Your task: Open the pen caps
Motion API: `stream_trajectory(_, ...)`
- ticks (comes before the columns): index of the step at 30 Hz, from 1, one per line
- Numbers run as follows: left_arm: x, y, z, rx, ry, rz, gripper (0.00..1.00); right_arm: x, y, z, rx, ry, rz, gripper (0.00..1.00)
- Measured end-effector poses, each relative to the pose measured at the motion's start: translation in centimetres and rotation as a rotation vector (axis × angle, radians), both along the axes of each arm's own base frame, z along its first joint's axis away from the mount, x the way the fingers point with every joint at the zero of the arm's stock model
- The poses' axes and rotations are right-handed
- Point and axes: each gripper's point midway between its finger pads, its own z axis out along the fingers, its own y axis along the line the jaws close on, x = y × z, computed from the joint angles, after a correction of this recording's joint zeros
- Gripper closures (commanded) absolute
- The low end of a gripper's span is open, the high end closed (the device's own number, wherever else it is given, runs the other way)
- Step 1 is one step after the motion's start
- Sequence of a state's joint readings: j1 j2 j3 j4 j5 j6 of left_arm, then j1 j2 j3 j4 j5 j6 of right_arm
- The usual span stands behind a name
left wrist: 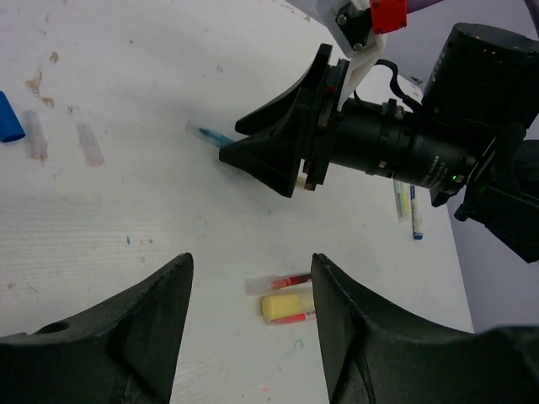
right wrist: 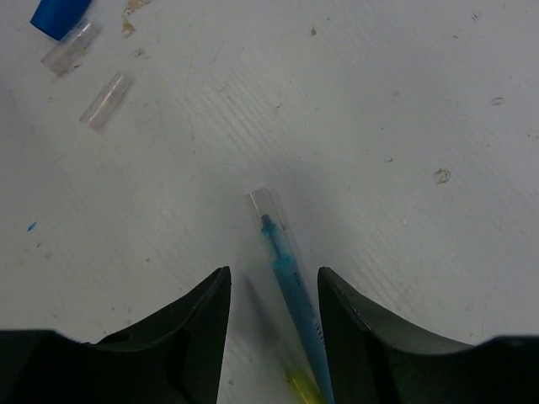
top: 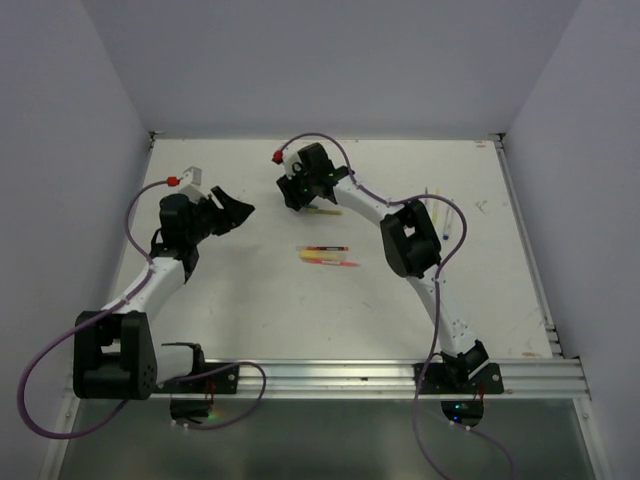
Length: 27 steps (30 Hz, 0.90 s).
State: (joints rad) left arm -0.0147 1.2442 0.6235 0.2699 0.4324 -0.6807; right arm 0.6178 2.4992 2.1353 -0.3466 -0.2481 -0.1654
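My right gripper (right wrist: 274, 273) is open and low over the table. Its jaws stand either side of a blue pen (right wrist: 295, 278) without touching it. The pen's clear cap (right wrist: 268, 209) is on its tip and points away. A yellow pen (right wrist: 303, 389) lies beside it. My left gripper (left wrist: 250, 261) is open and empty above two red pens (left wrist: 290, 279) and a yellow one (left wrist: 286, 305). A loose blue cap (right wrist: 59, 15) and two clear caps (right wrist: 105, 99) lie far left. In the top view the left gripper (top: 240, 212) faces the right gripper (top: 292, 198).
More pens (top: 443, 215) lie to the right of the right arm's elbow (top: 410, 240). The centre pens (top: 327, 255) lie between the two arms. Grey walls close the table at the back and both sides. A metal rail (top: 350, 375) runs along the near edge.
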Motion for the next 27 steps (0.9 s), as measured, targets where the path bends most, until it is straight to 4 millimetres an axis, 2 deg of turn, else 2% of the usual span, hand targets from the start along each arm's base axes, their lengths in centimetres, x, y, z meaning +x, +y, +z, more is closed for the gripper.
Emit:
stream_trajectory(7,0.0,-0.1,0.1,-0.002,-0.004,-0.003,0.39,-0.3,-0.4,-1.9,-0.058,0.016,0.011,0.57)
stream_trajectory(11,0.0,-0.3,0.2,-0.009,-0.002,-0.005,0.39,-0.2,-0.4,-2.0,-0.067,0.013,0.019,0.65)
stream_trajectory(14,-0.2,-0.4,0.0,-0.013,0.001,-0.006,0.39,0.1,-0.2,-1.9,-0.066,0.002,0.026,0.66)
stream_trajectory(17,-0.6,-0.4,-0.4,-0.014,0.009,-0.005,0.39,0.5,0.1,-2.0,-0.069,-0.005,0.034,0.77)
stream_trajectory(21,-0.9,-0.3,-0.4,-0.014,0.010,-0.005,0.39,1.0,0.6,-2.0,-0.066,-0.013,0.048,0.98)
stream_trajectory(27,-1.1,-0.3,-0.3,-0.014,0.002,-0.005,0.39,1.0,1.0,-1.8,-0.051,-0.017,0.064,1.00)
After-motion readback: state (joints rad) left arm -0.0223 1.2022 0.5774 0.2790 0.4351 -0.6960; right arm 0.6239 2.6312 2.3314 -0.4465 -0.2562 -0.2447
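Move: The blue pen's middle lies about 3 cm to the right hand's right, 1 cm nearer the robot and some 3 cm below; its clear cap end points left and forward. The yellow pen is about 9 cm right and 3 cm back of the hand, the red-black pen 10 cm right and 16 cm back, a loose clear cap 11 cm left and 1 cm back. From the left hand the blue pen is about 13 cm ahead, 10 cm right and 14 cm below. Down about 2 cm onto the blue pen goes the right hand, its fingers still half open and straddling the barrel; then, staying low, it slides roughly 2 cm forward and left along the pen towards the cap while the fingers close almost fully, pinching the barrel just behind the clear cap. ##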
